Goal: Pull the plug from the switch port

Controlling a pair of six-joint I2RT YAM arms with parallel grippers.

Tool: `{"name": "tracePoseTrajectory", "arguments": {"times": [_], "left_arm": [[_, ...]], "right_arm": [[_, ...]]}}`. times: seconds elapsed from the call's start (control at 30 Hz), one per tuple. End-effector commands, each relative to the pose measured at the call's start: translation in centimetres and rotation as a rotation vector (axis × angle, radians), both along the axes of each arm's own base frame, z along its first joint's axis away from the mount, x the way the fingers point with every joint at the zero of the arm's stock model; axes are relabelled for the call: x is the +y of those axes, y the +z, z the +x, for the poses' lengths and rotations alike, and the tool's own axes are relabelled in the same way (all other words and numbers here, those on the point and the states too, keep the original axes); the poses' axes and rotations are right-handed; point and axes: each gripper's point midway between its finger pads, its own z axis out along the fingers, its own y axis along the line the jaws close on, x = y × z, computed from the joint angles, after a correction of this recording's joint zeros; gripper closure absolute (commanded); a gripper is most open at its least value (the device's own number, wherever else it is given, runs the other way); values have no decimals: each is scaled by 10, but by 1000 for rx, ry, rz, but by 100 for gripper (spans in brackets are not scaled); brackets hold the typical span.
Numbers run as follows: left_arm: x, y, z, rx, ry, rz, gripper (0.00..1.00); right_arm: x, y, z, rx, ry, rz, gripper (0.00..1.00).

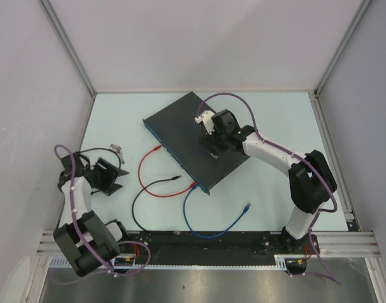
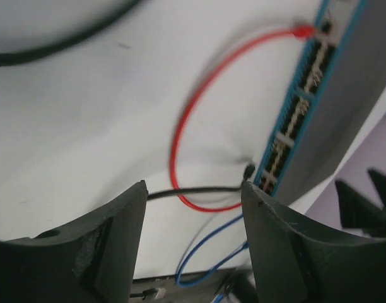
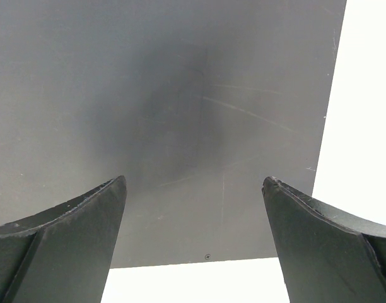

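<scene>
The switch [image 1: 193, 136] lies in the middle of the table, its blue-teal socket edge [image 2: 300, 110] facing front left. A red cable [image 1: 142, 172] ends in a red plug [image 2: 303, 30] at that edge. Its other end and a blue cable [image 1: 188, 214] meet the edge near the front corner. A black cable [image 1: 149, 187] ends in a loose plug [image 1: 178, 178] just short of the sockets. My left gripper [image 1: 117, 178] is open and empty, left of the cables [image 2: 193, 189]. My right gripper [image 1: 213, 150] is open just above the switch's top [image 3: 194, 181].
The blue cable's free end [image 1: 246, 207] lies on the table right of the switch's front corner. A small grey part of the arm's wrist mount sits near the left gripper. White walls with metal posts enclose the table on three sides.
</scene>
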Motion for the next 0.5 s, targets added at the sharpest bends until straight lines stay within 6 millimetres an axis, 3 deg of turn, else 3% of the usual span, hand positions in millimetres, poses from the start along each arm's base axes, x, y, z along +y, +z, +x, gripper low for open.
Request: {"name": "tracePoseTrajectory", "arguments": {"times": [0.0,0.03,0.07,0.13,0.17,0.23,0.27,0.37,0.47], "left_arm": [[-58,34,23,-216,-270,-40,31],[-76,39,27,-258,-367,-46,31],[-85,54,36,-346,-475,-21,33],[-104,56,43,-395,-662,56,34],[-106,68,53,-476,-790,157,34],[-127,59,43,-444,-992,160,35],[-127,67,50,-501,-1113,251,36],[-132,53,43,-469,-1285,305,36],[-132,27,26,-407,-1489,376,36]], "right_arm": [[-2,15,7,-49,-9,16,5],[-2,16,7,-51,-8,20,5],[-4,17,8,-50,-11,22,5],[-5,17,7,-46,-12,24,5],[-5,17,7,-45,-11,23,5],[-7,17,8,-45,-13,20,5],[-7,19,7,-47,-12,22,5],[-8,23,8,-54,-13,28,5],[-11,23,9,-49,-16,33,5]]}}
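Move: The loose black plug, out of the switch and lying on the table, is about 22 cm to the left hand's right, some 2 cm ahead and 6 cm below it. From this hand, the upper red plug is roughly 15 cm ahead and 15 cm right; the lower red plug is 26 cm right and 1 cm back. The black plug lies about 11 cm back, 13 cm left and 9 cm below the right hand, which is over the switch. Towards the loose black plug in front of the switch, the left hand swings quickly to its right by about 14 cm, leaving the set-aside black cable behind. It also reaches forward and rises, some 5 cm each, while the wrist turns roughly 65 degrees clockwise and tips up, fingers staying open and touching nothing. ##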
